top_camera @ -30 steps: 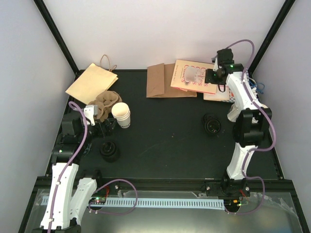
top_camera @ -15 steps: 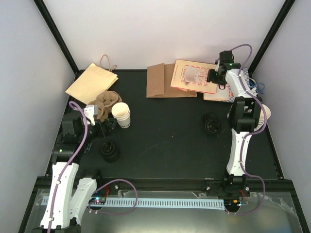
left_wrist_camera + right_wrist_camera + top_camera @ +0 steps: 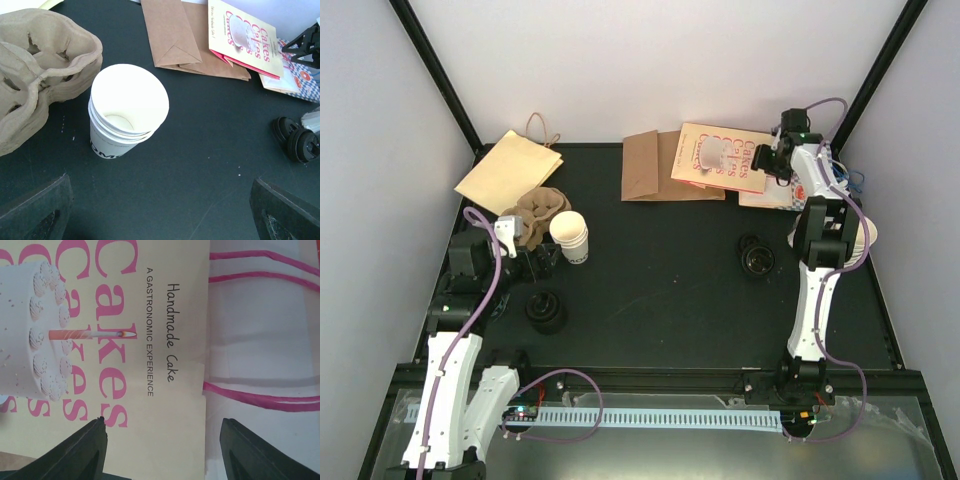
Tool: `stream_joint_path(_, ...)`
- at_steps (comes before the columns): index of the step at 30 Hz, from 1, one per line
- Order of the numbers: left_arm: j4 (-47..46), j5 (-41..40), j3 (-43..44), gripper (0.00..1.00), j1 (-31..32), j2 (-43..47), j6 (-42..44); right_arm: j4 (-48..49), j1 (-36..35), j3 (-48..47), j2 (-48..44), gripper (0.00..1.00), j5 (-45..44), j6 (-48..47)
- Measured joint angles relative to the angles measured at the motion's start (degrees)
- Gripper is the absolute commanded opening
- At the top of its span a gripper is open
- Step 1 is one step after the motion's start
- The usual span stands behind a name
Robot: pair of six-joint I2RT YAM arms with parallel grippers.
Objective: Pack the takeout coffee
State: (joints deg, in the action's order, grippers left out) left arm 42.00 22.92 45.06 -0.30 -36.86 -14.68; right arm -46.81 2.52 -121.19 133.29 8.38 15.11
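The takeout coffee cup (image 3: pixel 570 238), white with dark print low on its side, stands upright at the left of the black table. In the left wrist view the cup (image 3: pixel 129 100) is up and left of my left gripper (image 3: pixel 160 220). That gripper is open with only bare table between its fingers. In the top view my left gripper (image 3: pixel 533 262) sits just left of the cup, apart from it. My right gripper (image 3: pixel 772 160) hovers at the far right over a flat cream bag printed "Cakes" (image 3: pixel 715 155). Its jaws stand open above the bag (image 3: pixel 125 340), holding nothing.
A brown pulp cup carrier (image 3: pixel 535 208) lies beside the cup. Flat brown bags (image 3: pixel 650 165) and a handled bag (image 3: pixel 508 170) lie at the back. Black lids rest at the right (image 3: pixel 756 257) and left (image 3: pixel 546 312). A white bag with a blue check pattern lies under the cake bag.
My right arm has come down lower over the cake bag, and its jaws have widened a little. The left arm and the cup have stayed put.
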Motion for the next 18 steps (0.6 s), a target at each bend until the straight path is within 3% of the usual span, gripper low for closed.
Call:
stream_joint_path(14,0.02,0.0,0.0,0.99,0.0,-0.02,0.13,0.61,1.01,-0.94,6.03,0.64,3.63,0.96)
stream_joint_path(18,0.0,0.0,0.0,0.99,0.0,-0.33,0.13,1.01,1.09,-0.94,6.73,0.59,5.57,0.94)
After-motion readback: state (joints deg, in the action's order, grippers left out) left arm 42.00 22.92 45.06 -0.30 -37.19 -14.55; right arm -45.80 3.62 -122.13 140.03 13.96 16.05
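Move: The Cakes bag lies flat under the right hand. The hand is over its right, handle end, so the bag's middle is roughly 12 cm to the left, 4 cm ahead and 7 cm below. The brown bag is about 24 cm to the left and 3 cm ahead, the blue-checked bag some 11 cm to the right and 2 cm ahead. The black lids are about 20 cm back and 3 cm left. From the left hand, the Cakes bag is about 34 cm ahead, 47 cm right, 20 cm down. Onto the Cakes bag's handle end the right hand sinks about 5.5 cm, almost straight down, slowing as it nears the paper. The wrist rolls and tips a little, under 10 degrees, and the fingers stay a bit over half open, ending with the left finger against the printed face and the right one at the handle edge. ##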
